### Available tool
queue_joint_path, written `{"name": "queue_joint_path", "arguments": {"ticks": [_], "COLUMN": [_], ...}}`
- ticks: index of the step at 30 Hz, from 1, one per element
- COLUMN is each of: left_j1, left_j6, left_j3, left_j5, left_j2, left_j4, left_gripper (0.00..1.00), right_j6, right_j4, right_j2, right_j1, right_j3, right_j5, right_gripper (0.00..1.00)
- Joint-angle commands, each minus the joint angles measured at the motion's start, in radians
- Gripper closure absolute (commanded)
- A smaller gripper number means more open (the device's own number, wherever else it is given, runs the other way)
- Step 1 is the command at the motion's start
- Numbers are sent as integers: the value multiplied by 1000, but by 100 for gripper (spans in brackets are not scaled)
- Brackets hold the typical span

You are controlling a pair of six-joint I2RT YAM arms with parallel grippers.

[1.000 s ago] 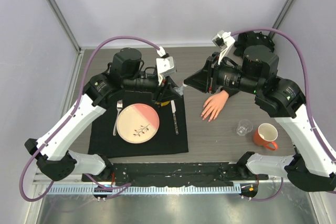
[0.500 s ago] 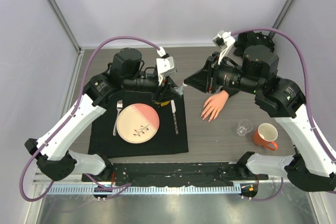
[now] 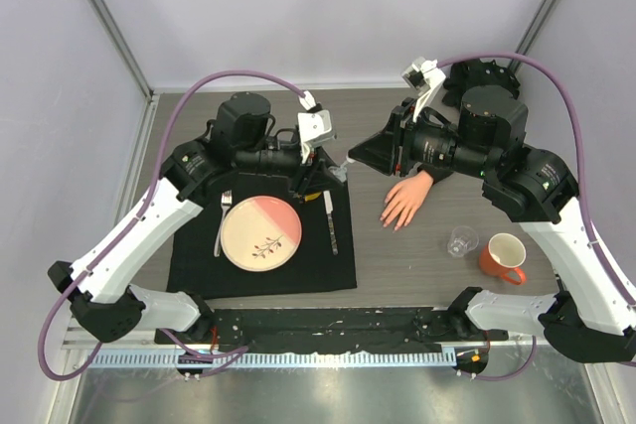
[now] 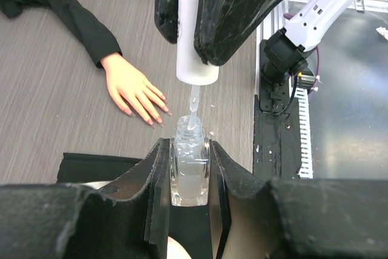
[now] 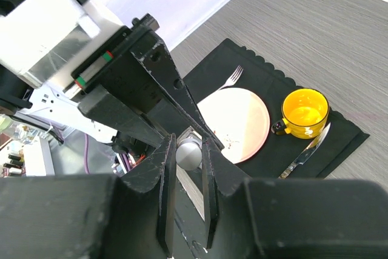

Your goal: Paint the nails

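The mannequin hand (image 3: 405, 201) lies flat on the table, fingers spread, and its nails (image 4: 159, 113) show as small pink tips. Left of it, my left gripper (image 4: 189, 150) is shut on a small clear bottle (image 4: 190, 171), held upright above the mat. Facing it, my right gripper (image 5: 188, 150) is shut on the white cap (image 4: 195, 40). The cap's thin brush (image 4: 193, 104) hangs down to the bottle's mouth. Both grippers (image 3: 341, 163) meet in the air, well clear of the hand.
On a black mat (image 3: 194, 265) sit a pink-and-white plate (image 3: 260, 230), a fork (image 3: 223, 220), a knife (image 3: 330, 220) and a yellow mug (image 5: 303, 110). A clear glass (image 3: 461, 241) and an orange mug (image 3: 505, 257) stand to the right of the hand.
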Motion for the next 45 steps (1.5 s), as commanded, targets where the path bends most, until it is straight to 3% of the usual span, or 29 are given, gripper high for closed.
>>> {"name": "queue_joint_path", "arguments": {"ticks": [1, 10, 15, 23, 27, 33, 45], "left_j1": [-4, -4, -4, -4, -4, -4, -4], "left_j6": [6, 7, 3, 0, -37, -103, -116], "left_j3": [-7, -18, -70, -70, -44, -41, -42], "left_j5": [-7, -53, -274, -531, -527, -441, -415], "left_j2": [-8, -23, -86, -111, -100, -101, -63], "left_j4": [22, 27, 94, 123, 148, 226, 278], "left_gripper": [100, 100, 100, 100, 100, 100, 100], "right_j6": [1, -7, -11, 24, 6, -129, -419], "right_j4": [39, 4, -70, -69, -49, 112, 217], "right_j2": [-18, -35, -68, -232, -283, -397, -254], "right_j1": [4, 4, 2, 2, -1, -6, -56], "right_j3": [29, 29, -20, -340, -573, -817, -930], "right_j5": [15, 81, 248, 451, 524, 517, 446], "right_gripper": [99, 99, 99, 99, 99, 99, 99]}}
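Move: The nails of the mannequin hand lie about 8 cm ahead of the right gripper, 12 cm to its right and some 42 cm below; the knife is about 14 cm to the left of them and 3 cm farther out, the small glass roughly 15 cm to the right of them and 3 cm nearer. The bottle's middle is 6 cm below the right gripper and 2 cm left, level ahead. From the left gripper the nails are some 8 cm ahead, 14 cm right, 36 cm below. Bring the right gripper, still pinching the cap with its brush, away from the bottle and down about 27 cm towards the nails, going some 11 cm right on the way; tip its fingers steeply down and turn them clockwise. Keep the bottle in the left gripper: dip slightly, swing it forward and a little left, turning counter-clockwise, then raise it. ##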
